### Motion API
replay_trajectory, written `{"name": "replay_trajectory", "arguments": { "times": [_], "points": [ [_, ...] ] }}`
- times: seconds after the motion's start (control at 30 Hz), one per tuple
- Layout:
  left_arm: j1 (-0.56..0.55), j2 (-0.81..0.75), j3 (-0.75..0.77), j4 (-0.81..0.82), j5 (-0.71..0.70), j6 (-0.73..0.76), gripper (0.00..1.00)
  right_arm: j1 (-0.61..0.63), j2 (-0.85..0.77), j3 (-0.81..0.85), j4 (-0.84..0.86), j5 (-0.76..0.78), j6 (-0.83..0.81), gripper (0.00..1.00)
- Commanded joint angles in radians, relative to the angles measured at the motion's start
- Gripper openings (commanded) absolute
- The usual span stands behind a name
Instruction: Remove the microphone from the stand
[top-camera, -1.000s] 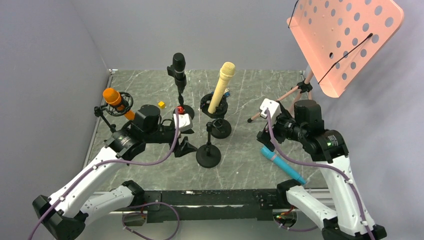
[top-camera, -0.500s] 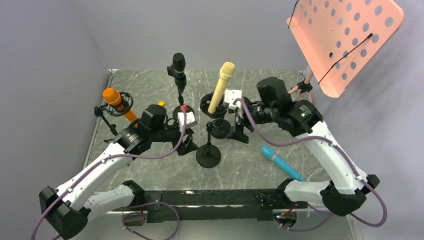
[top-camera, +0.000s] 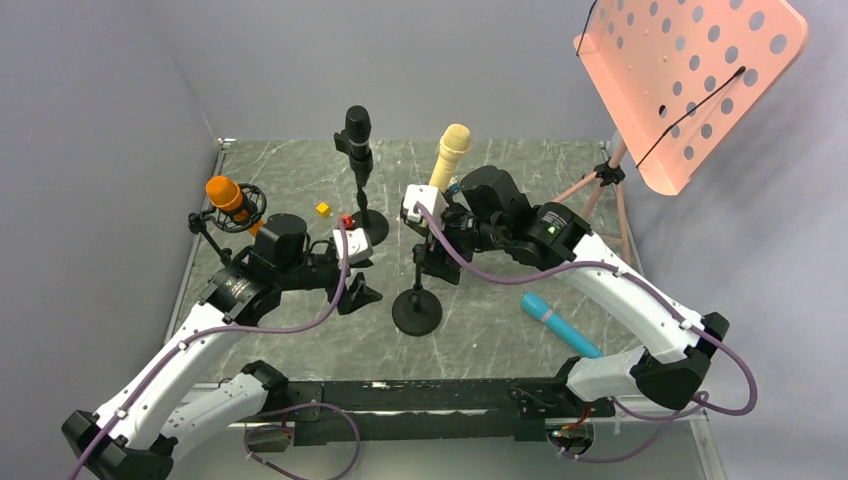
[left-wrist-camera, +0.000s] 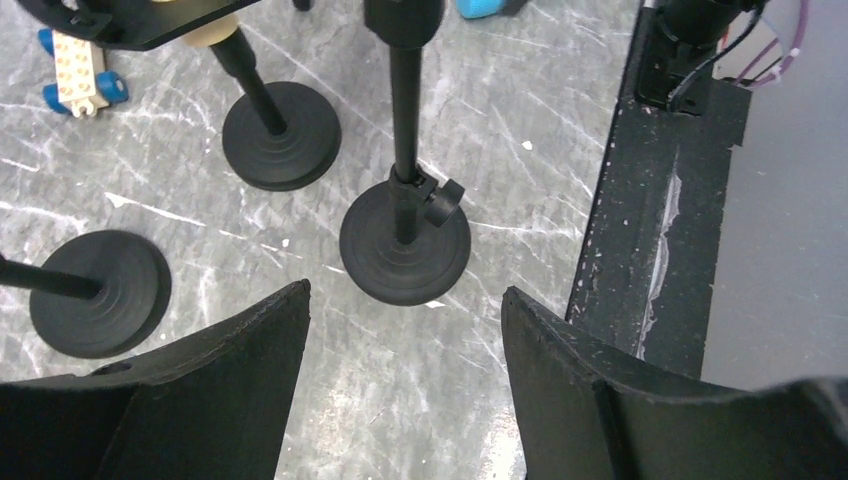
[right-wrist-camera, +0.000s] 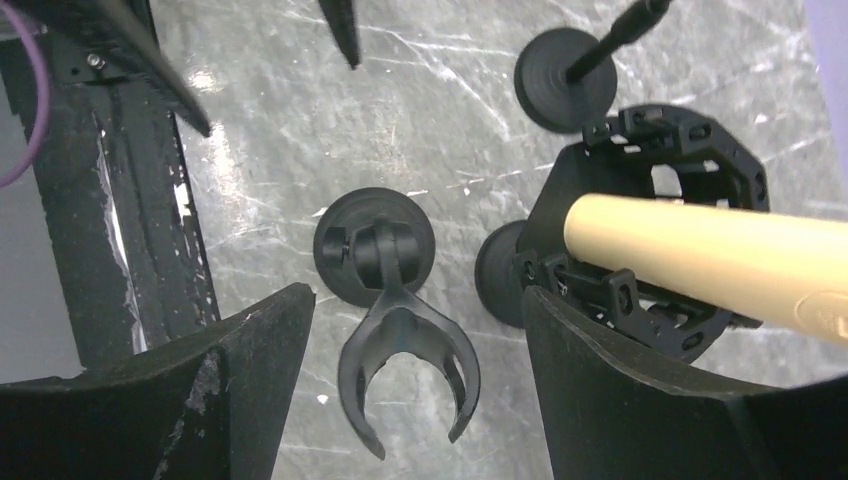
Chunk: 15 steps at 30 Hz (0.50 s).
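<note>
A yellow microphone stands tilted in a black shock-mount stand; it also shows in the right wrist view. A black microphone stands on a stand behind, and an orange microphone sits in a mount at the left. A blue microphone lies on the table. An empty clip stand stands in the middle. My right gripper is open and hovers over its empty clip, just beside the yellow microphone. My left gripper is open and empty, raised beside that stand.
A pink perforated music stand rises at the back right. Small yellow and red blocks lie near the black microphone's base. A white and blue toy block lies by the stands. The black front rail borders the table.
My right arm has swung left from beside the blue microphone to over the empty clip, next to the yellow microphone. My left gripper has drawn back slightly to the left.
</note>
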Motion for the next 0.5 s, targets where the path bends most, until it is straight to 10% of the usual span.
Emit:
{"name": "replay_trajectory", "arguments": {
  "times": [0.0,0.47],
  "points": [
    [-0.007,0.008,0.013,-0.035,0.133,0.077,0.72,0.005,-0.011,-0.009,0.055,0.105,0.161,0.79],
    [-0.353,0.024,-0.241,0.498,-0.370,-0.064,0.73,0.005,-0.048,-0.037,0.052,0.141,0.369,0.59]
  ]
}}
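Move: The empty stand's pole rises about 10 cm to the left hand's right and some 4 cm ahead, its middle about 11 cm lower. The yellow microphone's stand has its foot roughly 17 cm ahead and 16 cm right of the left hand, 23 cm down. The empty stand's clip sits about 4 cm below the right hand and 2 cm to its left; the basket holding the yellow microphone is some 10 cm ahead, 1 cm right and 3 cm lower. Heading for the lower part of the empty stand, the left hand swings back and right, then drops steeply, about 6 or 7 cm down in all, turning some 10 degrees clockwise with its fingers still open. The right hand stays over the clip, sinking only about 1 cm while it twists roughly 15 degrees clockwise and partly closes its fingers around the clip; contact can't be made out. ##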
